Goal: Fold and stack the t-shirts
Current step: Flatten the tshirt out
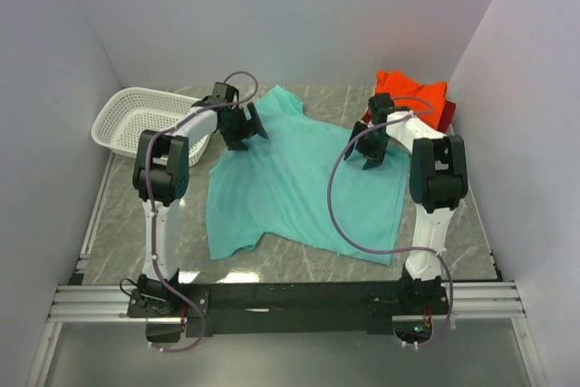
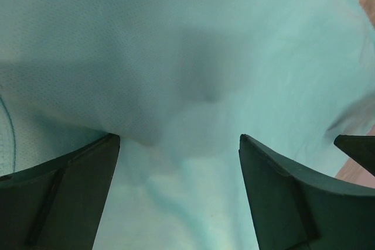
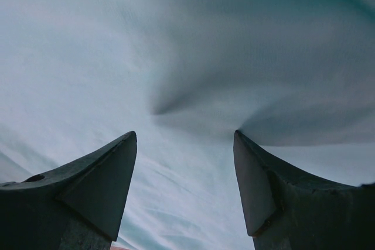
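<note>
A teal t-shirt (image 1: 294, 178) lies spread flat across the middle of the table. My left gripper (image 1: 243, 138) hovers over its upper left part, jaws open, and teal cloth (image 2: 193, 57) fills the left wrist view with nothing between the fingers (image 2: 70, 191). Over the shirt's upper right part my right gripper (image 1: 370, 153) is open too; the right wrist view shows only wrinkled teal fabric (image 3: 176, 45) below the fingertips (image 3: 258, 185). An orange-red folded t-shirt (image 1: 414, 95) sits at the back right on a darker red one (image 1: 446, 117).
A white mesh basket (image 1: 138, 119) stands at the back left, next to the left arm's elbow. Grey walls close in the table on three sides. A black rail runs along the near edge by the arm bases.
</note>
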Tool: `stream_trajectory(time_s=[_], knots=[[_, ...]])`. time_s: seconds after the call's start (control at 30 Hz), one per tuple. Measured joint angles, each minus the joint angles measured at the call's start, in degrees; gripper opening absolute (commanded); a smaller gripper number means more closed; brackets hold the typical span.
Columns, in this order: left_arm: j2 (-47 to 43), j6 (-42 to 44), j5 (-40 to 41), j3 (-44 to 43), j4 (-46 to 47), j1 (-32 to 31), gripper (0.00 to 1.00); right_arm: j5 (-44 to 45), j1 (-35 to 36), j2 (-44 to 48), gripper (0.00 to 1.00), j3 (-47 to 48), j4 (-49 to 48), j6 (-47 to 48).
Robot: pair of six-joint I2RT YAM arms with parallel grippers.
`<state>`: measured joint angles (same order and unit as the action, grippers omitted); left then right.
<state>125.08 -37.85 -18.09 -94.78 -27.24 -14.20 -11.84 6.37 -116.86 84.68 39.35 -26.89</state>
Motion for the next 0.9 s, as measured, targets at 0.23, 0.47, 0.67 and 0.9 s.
stream_trajectory(time_s=[0.23, 0.47, 0.67, 0.9], knots=[[9.1, 1.5, -1.1, -14.9, -2.4, 0.2, 0.90, 0.0, -1.6, -7.3, 0.73, 11.7, 4.7, 0.0], [11.9, 1.9, -4.0, -19.0, -1.6, 0.2, 0.90, -0.1, -2.2, -9.9, 0.73, 16.3, 7.1, 0.3], [11.6, 2.7, -4.7, -18.7, -1.4, -0.5, 0.90, -0.5, -2.3, -9.5, 0.73, 16.2, 7.3, 0.9], [-2.3, 3.1, -1.0, -6.2, -0.2, -3.2, 0.88, -1.2, -2.4, -4.1, 0.73, 13.6, 6.6, 1.2]])
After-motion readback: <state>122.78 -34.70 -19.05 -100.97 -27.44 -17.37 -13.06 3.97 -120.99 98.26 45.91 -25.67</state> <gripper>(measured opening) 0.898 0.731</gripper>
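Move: The teal t-shirt lies spread just under both open hands. Its middle is about 9 cm back and 14 cm right of the left hand, and some 6 cm back and 15 cm left of the right hand. The white basket stands some 23 cm left of the left hand and 4 cm farther out. The folded stack is about 12 cm ahead and 12 cm right of the right hand. Both open hands drag the t-shirt forward about 5 cm under their fingertips, then lift; the left also draws back. ##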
